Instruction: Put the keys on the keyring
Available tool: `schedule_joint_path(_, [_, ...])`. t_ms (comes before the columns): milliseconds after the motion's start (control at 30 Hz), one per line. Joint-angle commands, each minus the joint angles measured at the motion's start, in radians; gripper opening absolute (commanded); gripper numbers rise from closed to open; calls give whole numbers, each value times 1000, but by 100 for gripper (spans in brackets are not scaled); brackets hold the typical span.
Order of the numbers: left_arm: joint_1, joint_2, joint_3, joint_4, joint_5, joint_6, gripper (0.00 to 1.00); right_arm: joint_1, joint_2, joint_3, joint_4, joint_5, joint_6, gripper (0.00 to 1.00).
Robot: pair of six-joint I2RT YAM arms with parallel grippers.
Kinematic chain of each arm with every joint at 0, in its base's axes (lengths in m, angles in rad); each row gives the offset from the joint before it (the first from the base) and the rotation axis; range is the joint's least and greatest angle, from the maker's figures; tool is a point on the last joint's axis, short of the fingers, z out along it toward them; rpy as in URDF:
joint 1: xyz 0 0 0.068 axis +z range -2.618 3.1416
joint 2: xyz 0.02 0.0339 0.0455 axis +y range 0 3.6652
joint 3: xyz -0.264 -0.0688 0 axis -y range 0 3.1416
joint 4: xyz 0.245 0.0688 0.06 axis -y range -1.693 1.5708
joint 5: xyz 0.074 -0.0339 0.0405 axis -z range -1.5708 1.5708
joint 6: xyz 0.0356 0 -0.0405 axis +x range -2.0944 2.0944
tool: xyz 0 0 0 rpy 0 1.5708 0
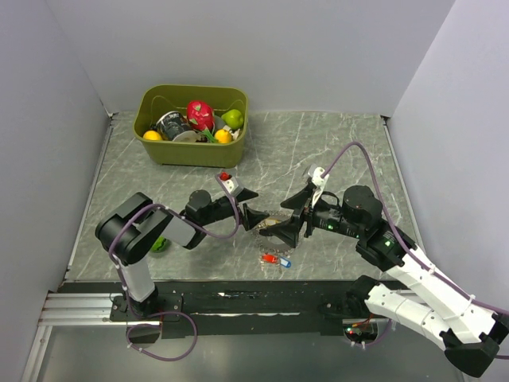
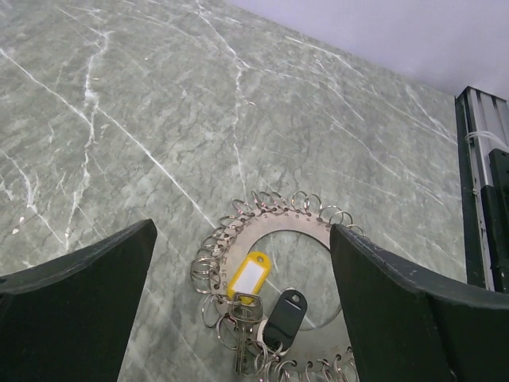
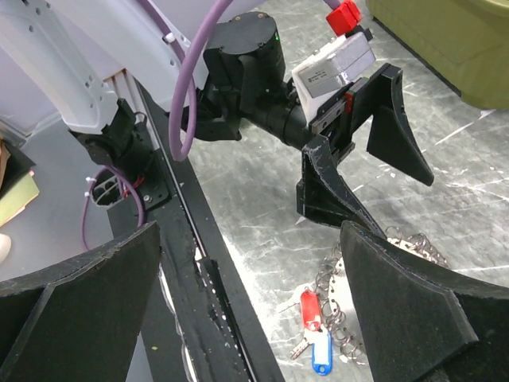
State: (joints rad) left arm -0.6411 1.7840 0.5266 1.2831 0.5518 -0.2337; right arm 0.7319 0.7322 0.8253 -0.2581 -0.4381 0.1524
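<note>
The keyring (image 2: 274, 232) is a flat grey metal ring edged with many small split rings, and it lies on the marble table (image 1: 334, 151). A yellow-tagged key (image 2: 249, 276) and a black-tagged key (image 2: 284, 318) rest on its far left part, beside a silver blade (image 2: 241, 338). My left gripper (image 2: 238, 310) hovers open above them, holding nothing. A red tag (image 3: 310, 308) and a blue tag (image 3: 320, 352) lie at the keyring's (image 3: 338, 294) edge. My right gripper (image 3: 246, 318) is open and empty just right of the keyring (image 1: 269, 223), facing the left gripper (image 1: 251, 207).
A green bin (image 1: 191, 151) with fruit and cups stands at the back left. A small green object (image 1: 159, 244) lies under the left arm. The black rail (image 1: 238, 298) runs along the near table edge, close to the red and blue tags (image 1: 275, 259).
</note>
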Motion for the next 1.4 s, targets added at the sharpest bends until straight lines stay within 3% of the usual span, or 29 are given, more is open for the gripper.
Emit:
schedule_joint_path(0, [9,-49,-20,110,4,-35,96,-8,-13,-5,28,4,-1,100])
schedule_joint_path(333, [11,-216,-82,44,-76,-26,96,-6,-8,-38,60,7,7,100])
schedule_joint_path(567, [9,-478,-100,-246,-259,46,96,-6,-7,-68,72,19,10,100])
schedule_joint_path(700, [1,-616,-64,-534,-363,74,96,-6,-14,-94,94,28,12,100])
schedule_joint_path(867, [-2,-800,-36,-766,-492,65,96,-8,-19,-120,102,53,15,100])
schedule_joint_path(1067, [-3,-958,22,-1052,-546,39,96,-6,-30,-132,88,70,15,100])
schedule_joint_path(1367, [-3,-1196,20,-1251,-799,-99,96,-6,-118,-184,57,191,52,100])
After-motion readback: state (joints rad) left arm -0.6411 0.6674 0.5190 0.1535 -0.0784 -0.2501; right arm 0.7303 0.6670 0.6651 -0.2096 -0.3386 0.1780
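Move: The keyring lies flat on the table, its middle some 6 cm to the right of the open left hand, about 3 cm nearer the base and 11 cm below. The yellow key tag is about 5 cm to that hand's right and level with it; the red tag some 5 cm right and 11 cm back, the blue one 9 cm right and 12 cm back. From the right hand, the keyring is about 10 cm ahead, 2 cm left and 28 cm below. Already open and empty, the left hand leaves the keyring, first lifting mostly straight up, then swinging out to the left, about 15 cm left and 14 cm up in all, turning some 35 degrees counter-clockwise with the fingers kept wide. The right hand, also open, sinks about 5 cm towards the keyring and touches nothing. ##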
